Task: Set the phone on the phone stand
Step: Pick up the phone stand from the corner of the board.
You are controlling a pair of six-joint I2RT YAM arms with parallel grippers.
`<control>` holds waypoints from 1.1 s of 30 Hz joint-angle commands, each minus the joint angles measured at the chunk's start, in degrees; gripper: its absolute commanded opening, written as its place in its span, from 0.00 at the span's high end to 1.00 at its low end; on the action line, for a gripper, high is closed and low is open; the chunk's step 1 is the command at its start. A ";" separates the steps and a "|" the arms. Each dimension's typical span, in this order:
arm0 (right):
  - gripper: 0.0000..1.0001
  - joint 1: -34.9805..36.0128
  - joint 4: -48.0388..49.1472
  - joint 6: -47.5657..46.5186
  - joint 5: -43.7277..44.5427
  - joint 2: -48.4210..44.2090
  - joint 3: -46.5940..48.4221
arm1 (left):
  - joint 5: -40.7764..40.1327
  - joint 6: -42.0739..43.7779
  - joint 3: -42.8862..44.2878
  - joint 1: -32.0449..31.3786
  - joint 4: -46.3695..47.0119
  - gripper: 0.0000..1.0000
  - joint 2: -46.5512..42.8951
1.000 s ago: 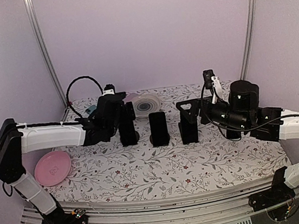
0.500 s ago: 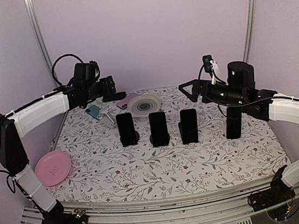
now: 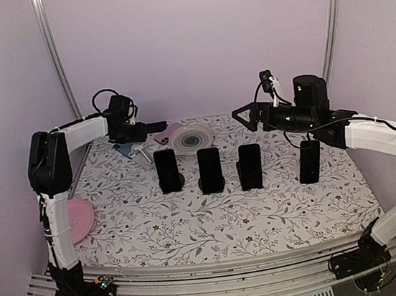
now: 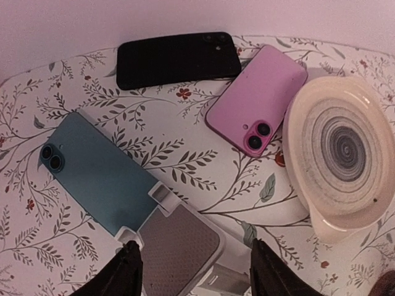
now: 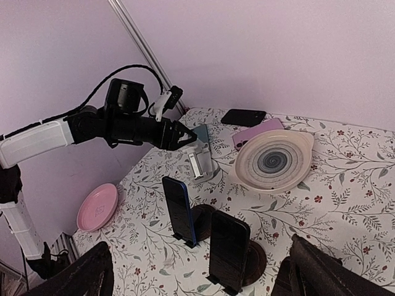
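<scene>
Three phones lie flat at the back left: a teal one (image 4: 92,176), a black one (image 4: 178,60) and a pink one (image 4: 258,98). An empty white phone stand (image 4: 179,243) leans against the teal phone's end. My left gripper (image 4: 197,274) hovers over this stand, open, with nothing between its fingers. In the top view it (image 3: 154,128) is at the back left corner. Several dark phones stand upright on stands in a row (image 3: 167,170), (image 3: 210,168), (image 3: 250,165), (image 3: 309,161). My right gripper (image 3: 241,116) hangs open above the row, empty.
A cream bowl with a grey spiral (image 3: 191,138) sits at the back, next to the pink phone. A pink plate (image 3: 77,219) lies at the left edge, partly behind my left arm. A metal post and the wall close off the back left corner.
My left arm has moved off the row of standing phones. My left arm swung back to the far left corner over the flat phones. My right gripper drew back.
</scene>
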 commanded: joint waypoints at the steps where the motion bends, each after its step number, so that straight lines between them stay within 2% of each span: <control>1: 0.01 -0.37 -1.05 -1.56 -1.04 0.97 1.24 | 2.97 5.38 5.09 0.60 -4.50 0.44 1.99; 9: 0.01 -0.49 -1.01 -2.01 -1.08 1.40 0.98 | 3.24 6.50 6.24 0.69 -5.83 0.56 4.65; 17: 0.01 -0.60 -0.08 -1.56 -1.31 1.65 0.09 | 3.91 7.82 5.05 0.70 -6.43 0.57 4.75; 23: 0.01 -0.60 1.25 -0.85 -1.99 2.37 -0.21 | 2.97 7.83 5.12 0.70 -6.38 0.62 5.68; 27: 0.01 -0.60 1.66 -0.83 -2.27 2.55 -0.35 | 3.51 7.31 5.25 0.61 -6.38 0.67 6.54; 33: 0.01 -0.60 1.95 -1.45 -2.51 2.78 -0.20 | 2.68 6.51 4.93 0.47 -6.38 0.81 5.94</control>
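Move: The grey phone stand is almost under the left hand, some 2 cm ahead, 1 cm to its right and about 6 cm below. From this hand the teal phone lies about 8 cm ahead and 8 cm to the left, the pink phone some 14 cm ahead and 10 cm to the right, and the round plate about 8 cm ahead and 19 cm to the right. From the idle right hand the stand is roughly 25 cm ahead, 33 cm to the left and 24 cm below. The left hand eases down over the grey phone stand by about 3 cm in two short drops, with a near-standstill between them and hardly any sideways or forward travel, while the wrist turns slightly clockwise, some 5 to 10 degrees. The fingers narrow from well open to a small gap without shutting, and end up with one finger over the stand's ribbed plate and the other just past its right-hand edge; a firm pinch can't be seen yet. ##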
